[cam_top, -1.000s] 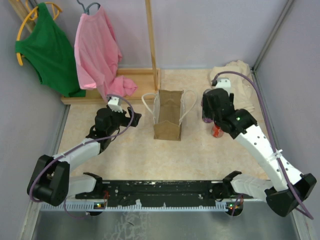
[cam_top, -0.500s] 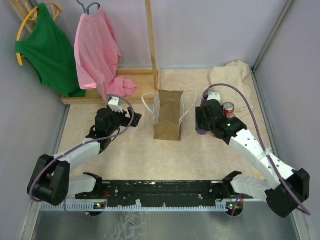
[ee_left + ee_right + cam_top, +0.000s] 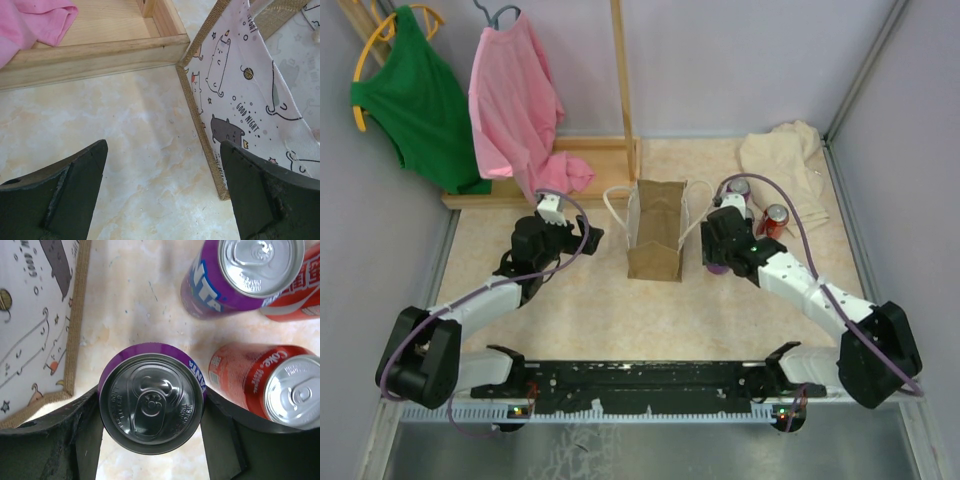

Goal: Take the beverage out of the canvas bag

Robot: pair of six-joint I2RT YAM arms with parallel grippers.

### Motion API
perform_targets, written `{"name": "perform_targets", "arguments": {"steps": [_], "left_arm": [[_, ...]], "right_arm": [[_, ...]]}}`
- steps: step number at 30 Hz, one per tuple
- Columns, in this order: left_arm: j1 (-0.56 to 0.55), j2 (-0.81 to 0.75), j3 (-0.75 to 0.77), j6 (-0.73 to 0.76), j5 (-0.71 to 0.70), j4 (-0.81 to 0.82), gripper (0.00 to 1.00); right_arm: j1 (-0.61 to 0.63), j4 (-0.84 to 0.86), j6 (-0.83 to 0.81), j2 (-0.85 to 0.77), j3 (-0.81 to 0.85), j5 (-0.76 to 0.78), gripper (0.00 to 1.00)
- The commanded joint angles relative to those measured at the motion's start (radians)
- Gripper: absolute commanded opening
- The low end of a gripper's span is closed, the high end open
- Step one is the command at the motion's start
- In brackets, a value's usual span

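The canvas bag stands upright mid-table with its white loop handles out to both sides; its cat-print side shows in the left wrist view. Just right of the bag, my right gripper is shut on a beverage, an upright purple Fanta can, with a finger on each side of it. The bag's corner lies close to the can's left. My left gripper hovers left of the bag, open and empty.
Another purple can and a red cola can stand right of the held can; the right wrist view shows two red cans. A cream cloth lies at the back right. A wooden rack base with a pink shirt and green shirt stands at the back left.
My right arm has moved down and slightly left beside the bag. The left arm has barely moved.
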Motion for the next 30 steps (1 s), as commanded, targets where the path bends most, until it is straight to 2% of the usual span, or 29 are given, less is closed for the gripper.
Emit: {"name": "perform_targets", "arguments": {"steps": [1, 3, 13, 15, 17, 18, 21, 23, 30], "left_arm": [[-0.008, 0.003, 0.002, 0.008, -0.007, 0.014, 1.00], [-0.008, 0.002, 0.004, 0.011, -0.014, 0.012, 1.00], [-0.009, 0.004, 0.014, 0.022, -0.020, 0.000, 1.00], [-0.008, 0.008, 0.015, 0.022, -0.017, -0.001, 1.00], [-0.008, 0.010, 0.014, 0.020, -0.016, -0.002, 1.00], [-0.009, 0.010, 0.014, 0.019, -0.015, -0.003, 1.00], [-0.008, 0.006, 0.011, 0.021, -0.018, -0.001, 1.00], [-0.009, 0.004, 0.009, 0.022, -0.021, -0.001, 1.00], [-0.009, -0.003, 0.006, 0.019, -0.026, 0.003, 1.00]], "right_arm": [[0.004, 0.186, -0.015, 0.015, 0.013, 0.068, 0.02], [0.003, 0.204, -0.015, 0.039, 0.010, 0.079, 0.06], [-0.021, 0.239, 0.000, 0.112, -0.005, 0.096, 0.11], [-0.024, 0.236, 0.010, 0.119, -0.005, 0.093, 0.24], [-0.025, 0.232, 0.022, 0.122, -0.005, 0.097, 0.44], [-0.025, 0.228, 0.025, 0.121, -0.006, 0.099, 0.57], [-0.025, 0.217, 0.025, 0.108, -0.006, 0.102, 0.76], [-0.025, 0.213, 0.021, 0.095, -0.004, 0.105, 0.82], [-0.025, 0.178, 0.004, 0.051, 0.043, 0.101, 0.89]]}}
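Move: The right hand still grips the last purple can; its free spot on the table is about 3 cm ahead and roughly 10 cm below. The near Coke stands 3 cm ahead and 9 cm to the right, the nearer standing purple can 9 cm ahead and 5 cm right, and the empty canvas bag's middle 14 cm left, 3 cm ahead. For the left hand, that spot lies some 28 cm right, 5 cm back. The right hand eases the purple can forward about 3 cm beside the Coke, lowers some 2, then opens. ##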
